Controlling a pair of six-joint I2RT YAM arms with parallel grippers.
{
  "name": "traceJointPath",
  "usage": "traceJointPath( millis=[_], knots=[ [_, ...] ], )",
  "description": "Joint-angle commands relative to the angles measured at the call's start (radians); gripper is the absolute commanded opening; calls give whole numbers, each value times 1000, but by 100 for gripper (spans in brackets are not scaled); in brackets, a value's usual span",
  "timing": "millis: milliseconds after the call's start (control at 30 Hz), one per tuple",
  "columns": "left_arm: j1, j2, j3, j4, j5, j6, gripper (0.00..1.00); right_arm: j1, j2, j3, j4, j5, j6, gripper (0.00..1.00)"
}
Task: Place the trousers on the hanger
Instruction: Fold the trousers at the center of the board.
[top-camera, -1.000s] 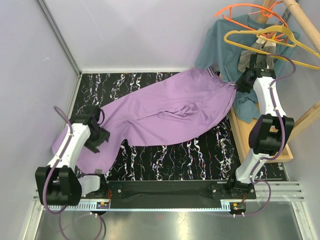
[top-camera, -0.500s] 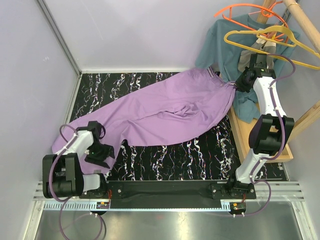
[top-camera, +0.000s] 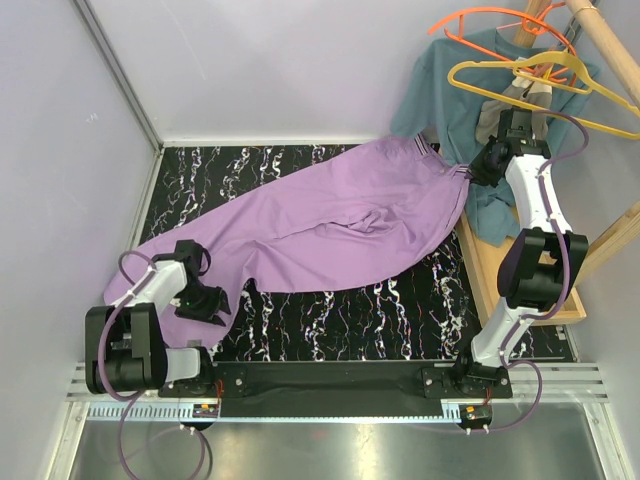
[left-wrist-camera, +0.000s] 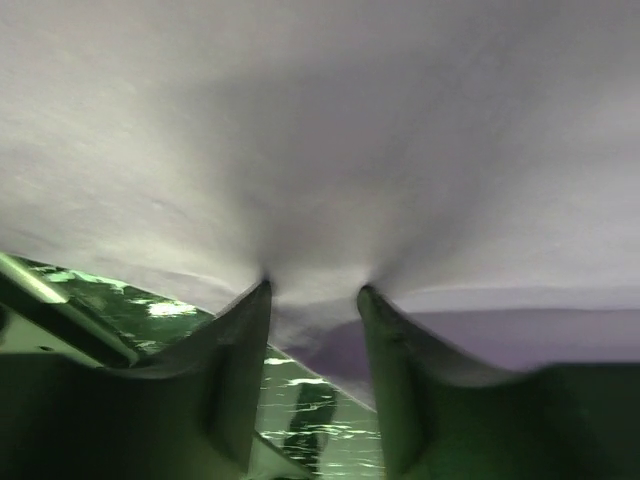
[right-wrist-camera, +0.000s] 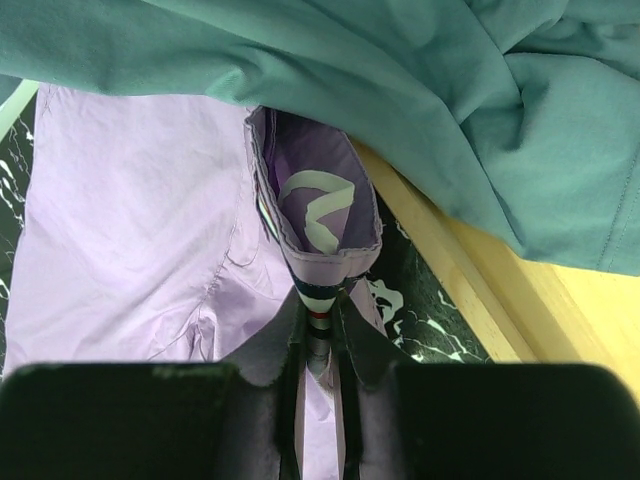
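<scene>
The lilac trousers (top-camera: 330, 225) lie spread across the black marbled table (top-camera: 350, 320), waist at the far right and legs running to the near left. My right gripper (top-camera: 478, 168) is shut on the striped waistband (right-wrist-camera: 318, 300), holding that corner up below the yellow hanger (top-camera: 483, 63), which hangs on the rack. In the right wrist view the right gripper (right-wrist-camera: 318, 335) pinches the band between its fingers. My left gripper (top-camera: 212, 303) sits low at the leg's end. Its fingers (left-wrist-camera: 240, 340) stand apart and press into the trousers (left-wrist-camera: 320, 150), with a bulge of cloth between the tips.
A teal shirt (top-camera: 440, 100) hangs on the rack and drapes over the trousers' waist (right-wrist-camera: 450, 90). An orange hanger (top-camera: 490, 14) hangs above it. The wooden rack base (top-camera: 490, 270) borders the table's right side. Grey walls close in the left and back.
My left arm has folded back toward its base and the left gripper has slid down to the leg's near edge, its jaws narrowing. The right arm has not moved.
</scene>
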Motion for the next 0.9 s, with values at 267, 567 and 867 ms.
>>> traceJointPath(
  millis=[267,567,867],
  knots=[
    [20,67,44,102,-134,100,0,-3,-56,9,12,13,-24,11],
    [22,-111,329,-200,-386,216,0,-3,-35,96,-123,80,-42,10],
    [23,-319,400,-376,-654,203,0,-27,-29,179,-322,243,-64,9]
  ],
)
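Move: The near trouser leg's inner edge lies right between the left hand's open fingertips, barely 1 cm below. From that hand, the other leg's end lies some 18 cm left and 7 cm ahead, and the bunched crotch about 37 cm right and 22 cm ahead. The right hand already has the waistband corner in its fingers; the wooden rack base lies roughly 10 cm right and 12 cm back of it, 17 cm lower. The left fingers close on the near leg's edge and pinch it almost in place, then carry it up about 15 cm and left some 10 cm, first arcing forward and then drawing back a little, while the wrist tilts about 30 degrees so the fingers swing out leftward. Late on, the right hand, keeping its grip on the waistband, eases back, up and right, each 2 to 3 cm. ##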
